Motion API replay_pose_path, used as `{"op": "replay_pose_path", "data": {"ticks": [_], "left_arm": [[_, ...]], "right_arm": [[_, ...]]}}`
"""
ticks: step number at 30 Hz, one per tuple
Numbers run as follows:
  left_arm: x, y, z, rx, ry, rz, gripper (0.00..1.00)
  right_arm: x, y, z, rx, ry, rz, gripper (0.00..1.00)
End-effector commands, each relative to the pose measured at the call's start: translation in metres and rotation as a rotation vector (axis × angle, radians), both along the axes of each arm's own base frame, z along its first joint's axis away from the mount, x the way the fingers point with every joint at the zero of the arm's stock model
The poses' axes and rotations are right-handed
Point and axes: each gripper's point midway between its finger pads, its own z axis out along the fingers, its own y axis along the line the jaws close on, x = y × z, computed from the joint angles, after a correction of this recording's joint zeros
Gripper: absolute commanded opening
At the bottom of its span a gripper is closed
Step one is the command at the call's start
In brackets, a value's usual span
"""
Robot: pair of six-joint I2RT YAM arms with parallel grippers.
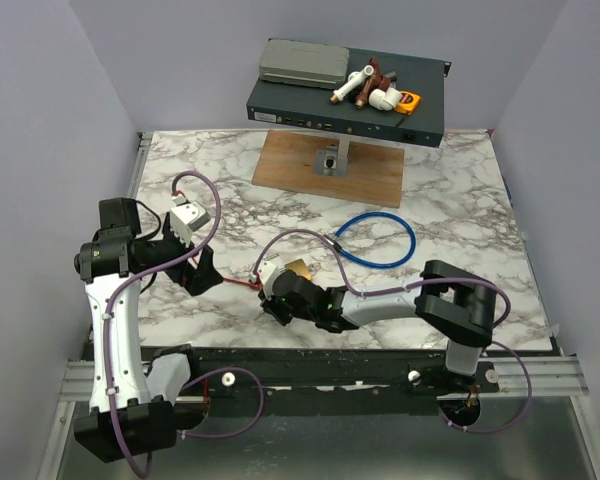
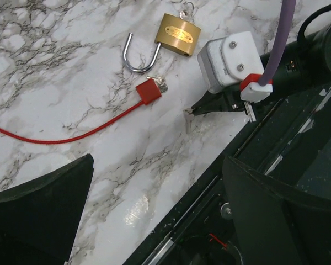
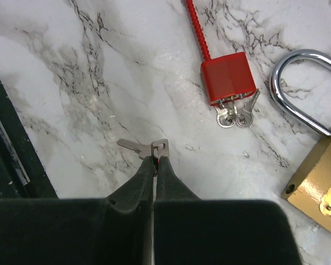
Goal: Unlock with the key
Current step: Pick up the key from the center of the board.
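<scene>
A small silver key lies flat on the marble, and my right gripper is shut on its head, the blade pointing toward the table's front edge. In the left wrist view the same gripper shows low over the table with the key at its tips. The brass padlock lies just beyond, its steel shackle swung to one side with one end free of the body. A small red padlock on a red cord, with small keys on it, lies between them. My left gripper hangs open at the left, holding nothing.
A blue cable loop lies right of the padlock. A wooden board with a post carries a dark flat box at the back, topped by a grey case and pipe fittings. The table's front edge runs close to the right gripper.
</scene>
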Motion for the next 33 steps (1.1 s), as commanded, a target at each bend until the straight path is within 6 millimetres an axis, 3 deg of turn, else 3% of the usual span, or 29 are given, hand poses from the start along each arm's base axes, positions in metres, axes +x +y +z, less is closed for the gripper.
{"op": "replay_pose_path", "data": {"ticks": [1,8,15,20,24,33], "left_arm": [[-0.012,-0.013,-0.007,0.006,0.025,-0.103,0.99],[-0.020,-0.031,-0.025,0.018,0.050,-0.213,0.99],[-0.023,-0.052,-0.018,-0.126,0.055,-0.271,0.98],[-0.036,-0.066,-0.013,-0.229,0.136,-0.350,0.99],[-0.054,-0.082,-0.001,-0.313,0.155,-0.460,0.98],[-0.040,-0.097,-0.008,-0.290,0.096,-0.423,0.98]], "right_arm": [[-0.009,-0.003,0.034,0.074,0.018,-0.005,0.01],[-0.010,-0.011,0.080,0.159,0.021,-0.042,0.01],[-0.006,-0.026,0.135,0.241,-0.021,-0.091,0.01],[-0.004,-0.032,0.172,0.293,-0.043,-0.111,0.01],[-0.004,-0.033,0.191,0.323,-0.052,-0.118,0.01],[-0.002,-0.025,0.216,0.377,-0.060,-0.116,0.01]]}}
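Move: The key is already pinched in the shut right fingers, a couple of centimetres above the table. The open left gripper, where it is being taken, waits about 13 cm to its left, 2 cm farther out and some 20 cm higher. From the left hand the key lies 13 cm right, 2 cm back and 20 cm below. The red lock is about 6 cm ahead and 4 cm left of the right hand, the brass padlock 9 cm ahead and 4 cm right, both slightly below it. The key, still pinched in the shut right fingertips, is carried almost straight up about 19 cm, fast at first and easing off, drifting slightly right while the fingers tip upward some 20 degrees. To meet it, the wide-open left hand sweeps right about 8 cm and back half as far, turning clockwise and dipping before rising a little; it doesn't touch the key. ##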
